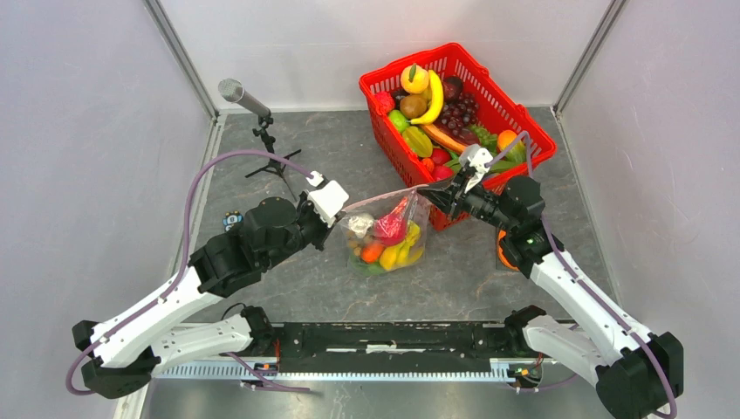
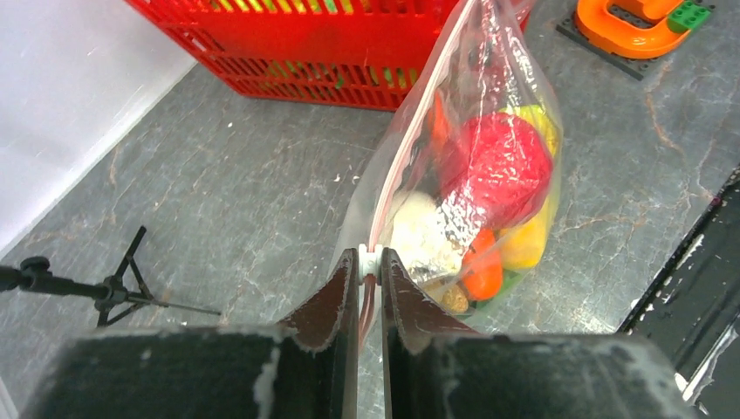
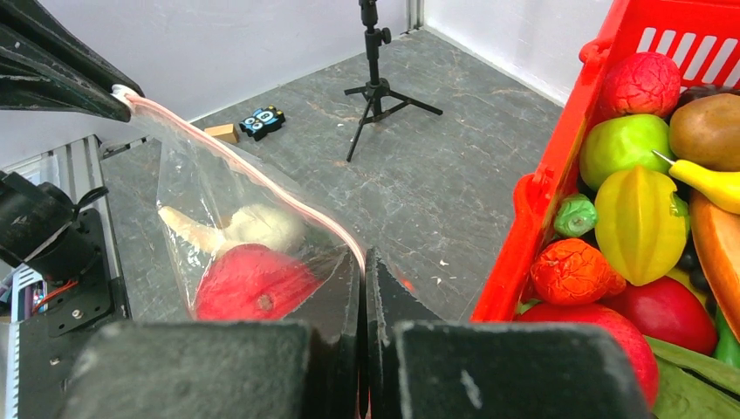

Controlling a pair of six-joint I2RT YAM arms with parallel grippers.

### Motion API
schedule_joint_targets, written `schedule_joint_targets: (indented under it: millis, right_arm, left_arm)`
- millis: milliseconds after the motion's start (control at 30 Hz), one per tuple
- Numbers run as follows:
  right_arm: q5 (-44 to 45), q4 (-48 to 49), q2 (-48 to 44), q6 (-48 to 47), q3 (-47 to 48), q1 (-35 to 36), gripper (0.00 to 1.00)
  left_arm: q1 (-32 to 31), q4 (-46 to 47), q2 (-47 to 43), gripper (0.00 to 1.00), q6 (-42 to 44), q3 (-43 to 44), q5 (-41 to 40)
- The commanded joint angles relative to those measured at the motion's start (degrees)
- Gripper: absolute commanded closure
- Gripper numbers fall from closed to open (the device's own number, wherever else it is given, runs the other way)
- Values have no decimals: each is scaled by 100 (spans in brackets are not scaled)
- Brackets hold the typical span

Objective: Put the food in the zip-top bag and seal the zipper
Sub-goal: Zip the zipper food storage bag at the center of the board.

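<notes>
The zip-top bag (image 1: 388, 237) hangs stretched between my two grippers, just above the table. Inside lies the food: a red round fruit (image 2: 493, 166), white cauliflower (image 2: 423, 231), an orange carrot (image 2: 483, 271) and yellow pieces (image 2: 528, 240). The zipper (image 1: 384, 197) runs taut along the top edge as a pale pink strip (image 3: 262, 179). My left gripper (image 2: 369, 262) is shut on the white slider at the zipper's left end. My right gripper (image 3: 362, 257) is shut on the zipper's right end, beside the red fruit (image 3: 249, 284).
A red mesh basket (image 1: 397, 157) full of toy fruit stands right behind the bag, close to the right gripper. A small tripod with a microphone (image 1: 262, 131) stands at the back left. An orange toy (image 2: 628, 26) and a small blue toy (image 1: 231, 220) lie on the table.
</notes>
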Motion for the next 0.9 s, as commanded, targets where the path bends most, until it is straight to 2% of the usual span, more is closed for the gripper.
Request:
schedule_joint_targets:
  millis: [0, 267, 333, 400, 433, 467, 533, 600, 700, 867]
  right_arm:
    - [538, 362, 25, 172, -24, -79, 100]
    - [624, 397, 159, 319, 20, -82, 100]
    - [583, 439, 198, 371, 20, -79, 100]
    - [420, 524, 241, 413, 29, -84, 100]
    - [296, 550, 280, 448, 45, -80, 100]
    - [189, 591, 324, 474, 82, -82, 100]
    - [14, 632, 412, 544, 170, -84, 100]
    - [-26, 634, 468, 569, 279, -59, 100]
    - [-61, 601, 596, 549, 526, -5, 100]
    - [-120, 545, 1046, 566, 1280, 252, 100]
  left_arm:
    - [31, -6, -280, 98, -285, -141, -728]
    - [31, -216, -450, 97, -248, -234, -1121]
    - [32, -226, -441, 93, -260, -265, -1195]
    - [29, -181, -428, 67, -314, -266, -1154]
    - [28, -151, -418, 47, -341, -257, -1124]
    - [35, -108, -424, 32, -359, -257, -1149]
    - [27, -13, -459, 25, -413, -231, -1326]
    - [36, 61, -554, 11, -494, -194, -1643]
    - [33, 130, -773, 0, -635, -129, -1960]
    - [44, -65, -905, 0, -1107, 180, -2290]
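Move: The left fingers already pinch the white slider; the left end of the zipper lies about 3 cm to this hand's left, level with it. The red fruit in the bag sits some 10 cm to its right, 4 cm back and 9 cm lower, and the tripod foot about 17 cm left, 11 cm ahead and 20 cm below. From the right hand, which grips the zipper's other end, the zipper's left end is about 18 cm left and 5 cm back. Leftward along the zipper, the left hand draws the pinched slider about 3 cm, then opens its fingers wide, lets go and carries on left and a little up, away from the bag, some 7 cm in all while turning about 20 degrees counter-clockwise. The right hand keeps its pinch, easing about 2 cm forward and late also left, dipping slightly before it lifts. ##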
